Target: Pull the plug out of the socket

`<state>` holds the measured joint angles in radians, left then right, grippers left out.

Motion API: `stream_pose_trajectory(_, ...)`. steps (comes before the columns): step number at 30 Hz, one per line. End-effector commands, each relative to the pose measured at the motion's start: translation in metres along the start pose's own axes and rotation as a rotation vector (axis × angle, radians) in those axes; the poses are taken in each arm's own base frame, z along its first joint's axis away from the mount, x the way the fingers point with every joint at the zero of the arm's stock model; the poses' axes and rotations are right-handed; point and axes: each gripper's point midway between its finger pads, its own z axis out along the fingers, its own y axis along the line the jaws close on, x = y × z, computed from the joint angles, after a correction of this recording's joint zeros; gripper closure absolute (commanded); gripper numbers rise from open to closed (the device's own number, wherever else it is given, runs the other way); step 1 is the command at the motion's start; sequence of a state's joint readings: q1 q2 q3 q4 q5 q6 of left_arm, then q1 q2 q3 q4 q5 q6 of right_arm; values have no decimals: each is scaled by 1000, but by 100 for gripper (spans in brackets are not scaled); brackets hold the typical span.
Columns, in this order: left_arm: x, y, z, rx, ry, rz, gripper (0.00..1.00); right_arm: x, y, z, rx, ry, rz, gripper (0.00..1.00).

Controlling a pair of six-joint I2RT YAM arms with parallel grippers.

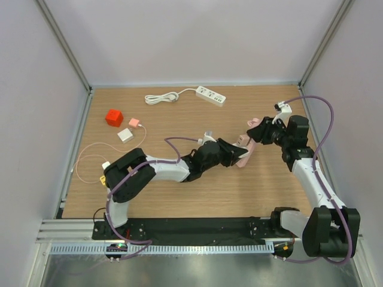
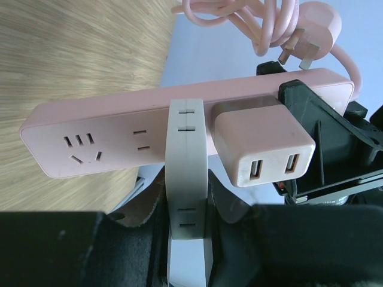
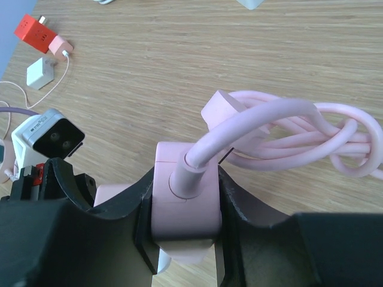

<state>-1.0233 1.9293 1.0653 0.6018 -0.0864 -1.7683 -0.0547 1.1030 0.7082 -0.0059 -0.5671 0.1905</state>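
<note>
A pink power strip [image 2: 108,134] is held off the table between my two arms. A flat white plug [image 2: 187,149] is in front of it, not in a socket, and my left gripper [image 2: 188,215] is shut on that plug's lower end, one finger on each side. A pink USB adapter [image 2: 263,143] is plugged in right beside it. My right gripper [image 3: 182,221] is shut on the strip's cable end [image 3: 185,197], where the coiled pink cord [image 3: 299,131] comes out. In the top view the left gripper [image 1: 236,152] and the right gripper [image 1: 263,134] meet at the strip [image 1: 244,156].
A white power strip [image 1: 210,95] with its cord lies at the back of the table. At the left are a red cube [image 1: 114,117], a small pink adapter [image 1: 134,123], a white charger [image 1: 125,135] and a thin looping cable [image 1: 90,156]. Walls enclose three sides.
</note>
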Motion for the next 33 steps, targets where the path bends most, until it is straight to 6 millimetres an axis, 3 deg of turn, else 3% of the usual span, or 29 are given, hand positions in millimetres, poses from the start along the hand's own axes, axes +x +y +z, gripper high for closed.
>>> stream_pose_trajectory(1, -22, 1, -10, -19, -77, 48, 100, -56, 0, -15, 79, -179, -102, 99)
stream_pose_trajectory(5, -30, 19, -24, -167, -101, 128, 100, -63, -19, -21, 195, -205, -126, 99)
stream_pose_trajectory(11, -40, 2, -35, -155, -74, 245, 100, -66, -21, -24, 215, -217, -142, 99)
stream_pose_trajectory(13, -35, -4, -36, -142, -16, 298, 100, -69, -20, -26, 219, -227, -149, 99)
stream_pose_trajectory(17, -35, 1, -43, -178, 40, 353, 100, -69, -19, -26, 213, -231, -153, 99)
stream_pose_trajectory(20, -49, 3, -58, -209, 11, 430, 100, -68, -12, -24, 173, -225, -143, 99)
stream_pose_trajectory(22, -66, -12, -71, -179, -8, 467, 100, -65, -3, -23, 117, -209, -140, 99)
stream_pose_trajectory(23, -73, -4, -80, -180, 7, 521, 100, -66, 2, -23, 86, -198, -156, 99)
stream_pose_trajectory(24, -96, -21, -91, -136, -33, 530, 100, -59, 15, -24, -5, -159, -172, 99)
stream_pose_trajectory(25, -106, -24, -97, -108, -42, 546, 100, -52, 19, -24, -41, -121, -174, 99)
stream_pose_trajectory(27, -126, -16, -114, -112, -19, 582, 100, -48, 30, -26, -111, -99, -198, 99)
stream_pose_trajectory(28, -153, -19, -126, -118, -60, 578, 100, -46, 35, -27, -143, -94, -202, 99)
stream_pose_trajectory(31, -198, -1, -150, -220, -112, 573, 100, -46, 37, -27, -152, -87, -211, 99)
stream_pose_trajectory(32, -233, 2, -164, -253, -180, 545, 100, -46, 36, -28, -152, -87, -214, 99)
stream_pose_trajectory(33, -244, 6, -171, -269, -185, 544, 100, -46, 37, -27, -155, -87, -213, 99)
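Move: The left fingers already pinch the white plug, its middle about 1 cm ahead and 1 cm right of the hand point. The pink strip it sits in has its middle roughly 3 cm ahead, 4 cm right and 1 cm lower; the pink cube adapter stands about 4 cm ahead, 1 cm right and 2 cm higher. From the right hand, which holds the strip's cord end, the plug lies some 8 cm back, 5 cm left and 3 cm below. Left hand pulls its pinched plug some 25 cm left, finally forward too, from the strip the right holds. ##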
